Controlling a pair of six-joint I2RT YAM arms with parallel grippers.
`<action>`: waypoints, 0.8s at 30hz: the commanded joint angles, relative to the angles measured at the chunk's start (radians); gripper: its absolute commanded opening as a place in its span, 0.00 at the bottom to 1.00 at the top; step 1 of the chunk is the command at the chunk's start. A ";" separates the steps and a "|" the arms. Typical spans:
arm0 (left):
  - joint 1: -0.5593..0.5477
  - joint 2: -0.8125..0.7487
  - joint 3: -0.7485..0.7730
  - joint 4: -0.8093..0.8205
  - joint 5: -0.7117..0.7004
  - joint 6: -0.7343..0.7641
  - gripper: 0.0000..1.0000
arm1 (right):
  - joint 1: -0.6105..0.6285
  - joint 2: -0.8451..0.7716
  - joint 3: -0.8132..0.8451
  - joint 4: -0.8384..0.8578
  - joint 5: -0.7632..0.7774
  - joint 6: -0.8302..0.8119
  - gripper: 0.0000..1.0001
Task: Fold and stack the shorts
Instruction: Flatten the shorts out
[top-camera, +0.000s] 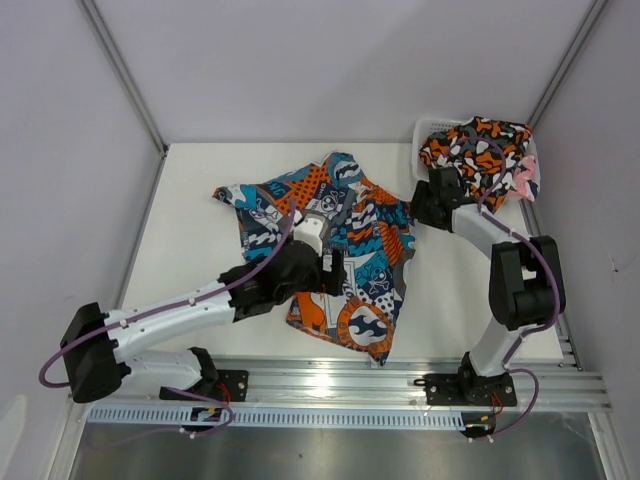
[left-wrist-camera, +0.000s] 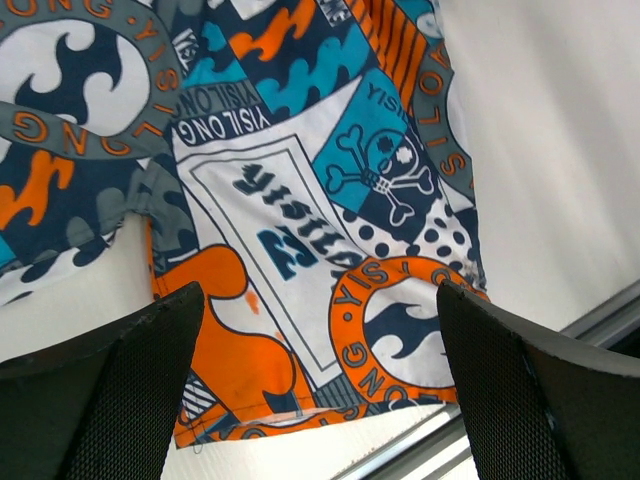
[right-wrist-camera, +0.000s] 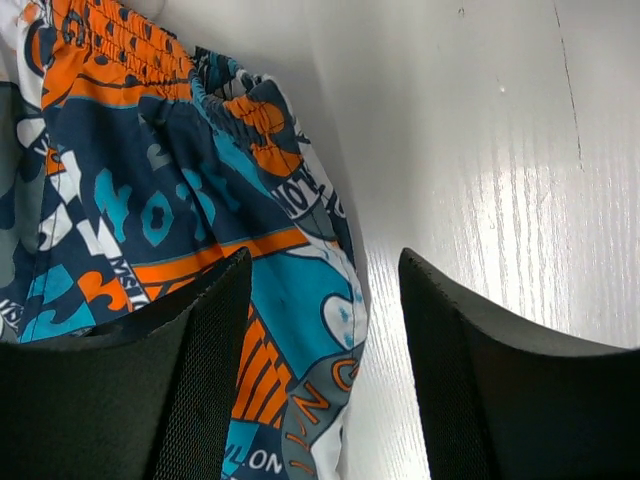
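The blue-teal-orange patchwork shorts (top-camera: 372, 232) lie spread flat in the middle of the table. My left gripper (top-camera: 335, 272) hovers over their near leg, open, with the orange hem (left-wrist-camera: 250, 410) between and below its fingers (left-wrist-camera: 150, 350). My right gripper (top-camera: 420, 210) stands at the shorts' right edge, open, with the fabric edge (right-wrist-camera: 300, 300) and bare table in the gap. The orange-black-white camouflage shorts (top-camera: 480, 150) are heaped in the basket, with a bit of pink fabric (top-camera: 526, 180) beside them.
The white mesh basket (top-camera: 432, 125) stands at the back right corner. A metal rail (top-camera: 400, 385) runs along the near table edge, seen also as the rail (left-wrist-camera: 560, 340) in the left wrist view. Grey walls enclose the table on three sides.
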 joint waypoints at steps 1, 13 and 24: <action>-0.040 0.016 -0.002 0.011 -0.052 0.001 0.99 | -0.018 0.011 -0.023 0.164 -0.025 -0.010 0.62; -0.098 0.079 0.040 -0.001 -0.058 0.039 0.99 | -0.030 0.202 0.093 0.271 -0.091 -0.012 0.58; -0.156 0.140 0.087 -0.008 -0.063 0.091 0.99 | -0.026 0.209 0.046 0.354 -0.073 0.002 0.12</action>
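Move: The right hand stands open above the shorts' right waistband corner, which lies about 6 cm ahead, 2 cm to its left and 5 cm below; the white basket's middle is roughly 18 cm ahead and 14 cm to its right, and the shorts' far top point some 18 cm ahead and 20 cm left. From the left hand, the leg's near hem corner is about 15 cm back, 11 cm right and 15 cm down, with the orange ring print about 8 cm back and 8 cm right. The right hand reaches forward about 6 cm while sinking some 4 cm and easing slightly left to the waistband corner below the basket's near edge, and over the last part of the reach its fingers come most of the way together, pinching the gathered corner between their tips. Meanwhile the empty left hand, fingers kept wide open, eases down some 3 cm and a little back and right over the lower leg towards its near hem, rolling slightly, and touches nothing. ##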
